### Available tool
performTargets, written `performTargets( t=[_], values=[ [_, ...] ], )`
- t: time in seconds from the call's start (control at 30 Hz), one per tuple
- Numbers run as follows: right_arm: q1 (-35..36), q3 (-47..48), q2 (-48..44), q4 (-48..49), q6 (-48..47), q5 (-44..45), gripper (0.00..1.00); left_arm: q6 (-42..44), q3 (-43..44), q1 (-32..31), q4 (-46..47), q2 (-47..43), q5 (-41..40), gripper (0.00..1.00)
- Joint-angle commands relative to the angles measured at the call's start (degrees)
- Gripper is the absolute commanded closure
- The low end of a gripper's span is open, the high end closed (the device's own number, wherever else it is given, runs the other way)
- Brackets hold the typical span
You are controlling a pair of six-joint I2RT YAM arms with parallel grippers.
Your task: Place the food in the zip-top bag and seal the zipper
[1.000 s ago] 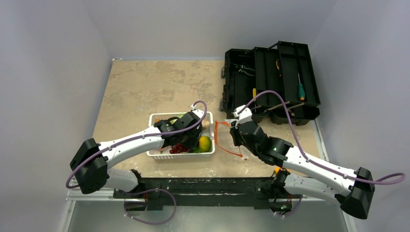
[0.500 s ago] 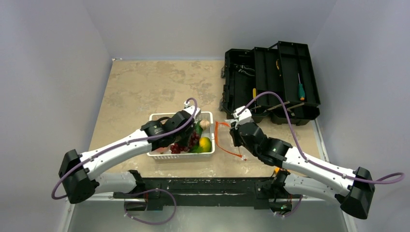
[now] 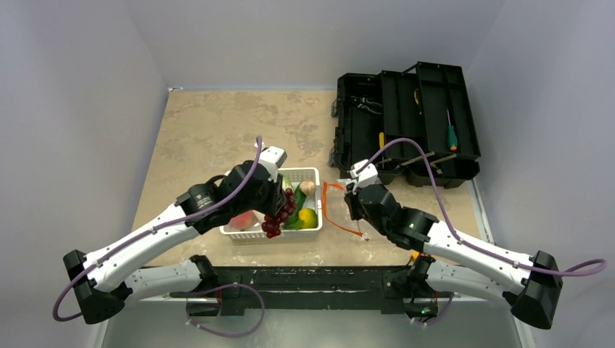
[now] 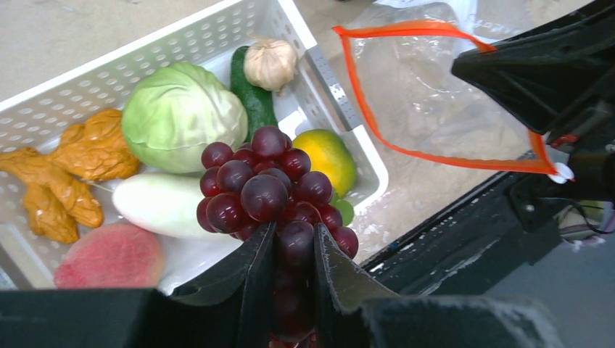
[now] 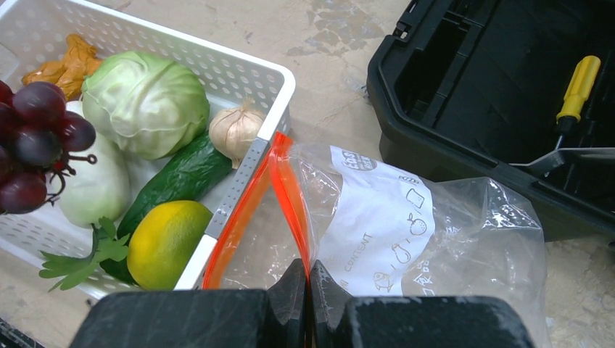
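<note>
My left gripper (image 4: 294,235) is shut on a bunch of purple grapes (image 4: 265,192), which hangs above the white basket (image 4: 145,51) at its near side (image 3: 279,216). In the basket lie a green cabbage (image 4: 181,116), a cucumber (image 4: 254,94), a pale bulb (image 4: 270,64), a yellow-green mango (image 4: 330,156), a white radish (image 4: 156,206), a pink peach (image 4: 109,257) and orange pieces (image 4: 72,167). The clear zip-top bag (image 5: 406,225) lies right of the basket with its mouth spread open. My right gripper (image 5: 310,270) is shut on its orange-red zipper (image 5: 290,188).
An open black toolbox (image 3: 406,123) with screwdrivers stands behind the bag at the back right. A black rail (image 3: 312,279) runs along the table's near edge. The basket's rim is close to the bag's mouth.
My left gripper closed on the grapes inside the basket and lifted them up. The right arm and the bag stayed still.
</note>
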Motion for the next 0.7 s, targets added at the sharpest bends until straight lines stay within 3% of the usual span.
performTargets(
  t=[0.0, 0.3, 0.67],
  values=[
    [-0.04, -0.35, -1.8, 2.62, -0.88, -0.55, 1.0, -4.33, 2.59, -0.07, 6.73, -0.17, 7.01, 1.0],
    [-0.03, -0.96, -3.3, 3.12, -1.15, -1.26, 1.0, -8.02, 1.17, -0.08, 22.42, 6.65, 21.8, 1.0],
    [0.0, -1.76, -5.3, 4.18, -2.18, -4.2, 1.0, -11.14, 5.85, -0.07, 29.7, 18.09, 31.36, 1.0]
  ],
)
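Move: The open bag mouth, the place for the grapes the left hand already holds, is about 16 cm to the left hand's right, 1 cm back and some 9 cm below. The basket is almost directly beneath, about 12 cm down; the mango near its rim is 8 cm right and 4 cm back, the garlic 8 cm right and 5 cm ahead. From the right hand, which holds the rim, the mouth's middle is 3 cm left, 2 cm back, 4 cm below. Rightward, about 12 cm and nearly straight, the left hand carries the pinched grapes from over the basket towards the bag mouth, arching up a couple of centimetres and coming back down to its starting height. On the way the wrist swings clockwise, the fingers turning some 25 degrees from ahead-right to point mostly right and down. The right hand keeps its pinch on the zipper rim and eases up about a centimetre. ##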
